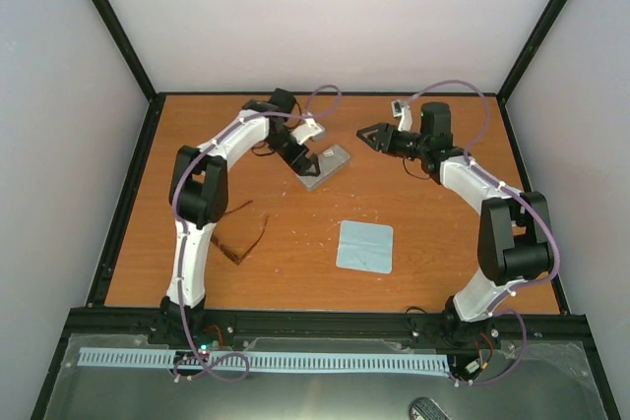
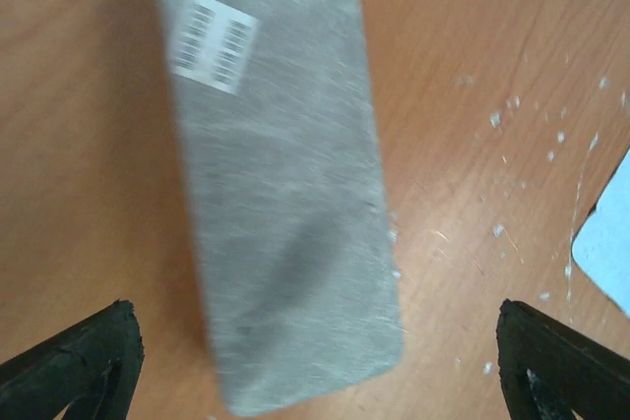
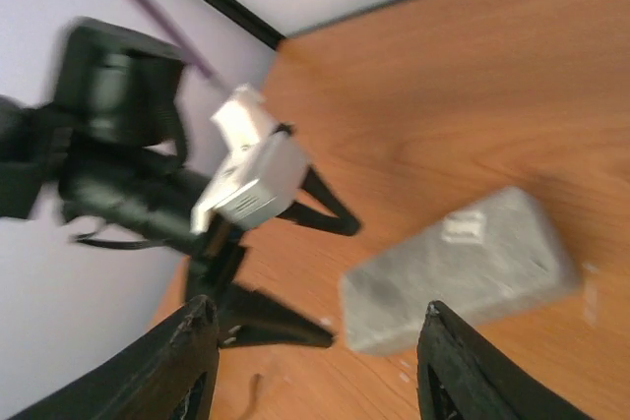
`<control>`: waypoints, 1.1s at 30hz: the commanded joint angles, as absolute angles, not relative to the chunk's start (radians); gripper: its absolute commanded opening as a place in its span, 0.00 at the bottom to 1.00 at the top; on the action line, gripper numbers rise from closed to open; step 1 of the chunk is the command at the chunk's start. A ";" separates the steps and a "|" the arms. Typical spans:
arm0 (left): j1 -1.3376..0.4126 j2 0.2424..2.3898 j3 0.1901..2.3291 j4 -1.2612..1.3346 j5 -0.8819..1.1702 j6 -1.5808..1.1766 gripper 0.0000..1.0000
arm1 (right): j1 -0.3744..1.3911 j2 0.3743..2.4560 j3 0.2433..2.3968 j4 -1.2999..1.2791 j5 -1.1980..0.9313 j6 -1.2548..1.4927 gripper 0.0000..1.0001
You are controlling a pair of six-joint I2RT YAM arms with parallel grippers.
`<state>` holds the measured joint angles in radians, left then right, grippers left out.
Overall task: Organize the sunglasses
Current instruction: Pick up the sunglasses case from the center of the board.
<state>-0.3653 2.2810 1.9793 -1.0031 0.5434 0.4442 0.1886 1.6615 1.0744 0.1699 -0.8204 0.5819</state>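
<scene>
The sunglasses (image 1: 243,234), thin reddish-brown frame with amber lenses, lie on the table beside the left arm's lower link, far from both grippers. The closed grey case (image 1: 333,161) lies at the back centre. My left gripper (image 1: 307,166) hovers over its left end, open and empty. In the left wrist view the case (image 2: 281,194), with a barcode label, fills the space between the wide-spread fingers (image 2: 79,361). My right gripper (image 1: 368,134) is open and empty to the right of the case. Its view shows the case (image 3: 458,268) and the left gripper (image 3: 320,268) ahead.
A light blue square cloth (image 1: 364,246) lies flat at the front centre; its corner shows in the left wrist view (image 2: 605,243). Black frame posts and pale walls close in the table (image 1: 443,233) on three sides.
</scene>
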 commanded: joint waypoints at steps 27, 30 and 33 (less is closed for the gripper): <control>-0.529 2.214 1.825 -0.798 0.131 0.374 1.00 | 0.193 1.626 1.009 -0.117 -0.702 0.444 0.54; -0.529 2.214 1.821 -0.808 0.147 0.375 0.99 | 0.193 1.633 1.008 -0.115 -0.710 0.445 0.54; -0.527 2.229 1.809 -0.812 0.138 0.377 1.00 | 0.193 1.646 1.008 -0.110 -0.717 0.445 0.55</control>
<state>-0.5293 2.2021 1.7817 -0.7803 0.1188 0.3908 0.1905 1.6539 1.0134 -0.1165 -0.7101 0.4583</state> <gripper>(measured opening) 0.995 0.544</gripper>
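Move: The sunglasses case is close beneath the left hand, its middle some 4 cm to the right, 1 cm ahead and 6 cm lower; the hand is by its near-left end. From that hand the sunglasses are roughly 16 cm back and 17 cm left, and the blue cloth is about 20 cm back and 12 cm right, both some 8 cm below. From the right hand, the case is around 8 cm left, level fore and aft, and 19 cm below. Back by about 5 cm and a little right while sinking, then forward again, the left hand ends some 3 cm lower, its wide-open fingers brought from a rightward slant to nearly straight down astride the near-left end of the case. The right hand sinks 7 to 8 cm and eases back, tipping slightly down, then waits half open and empty. ##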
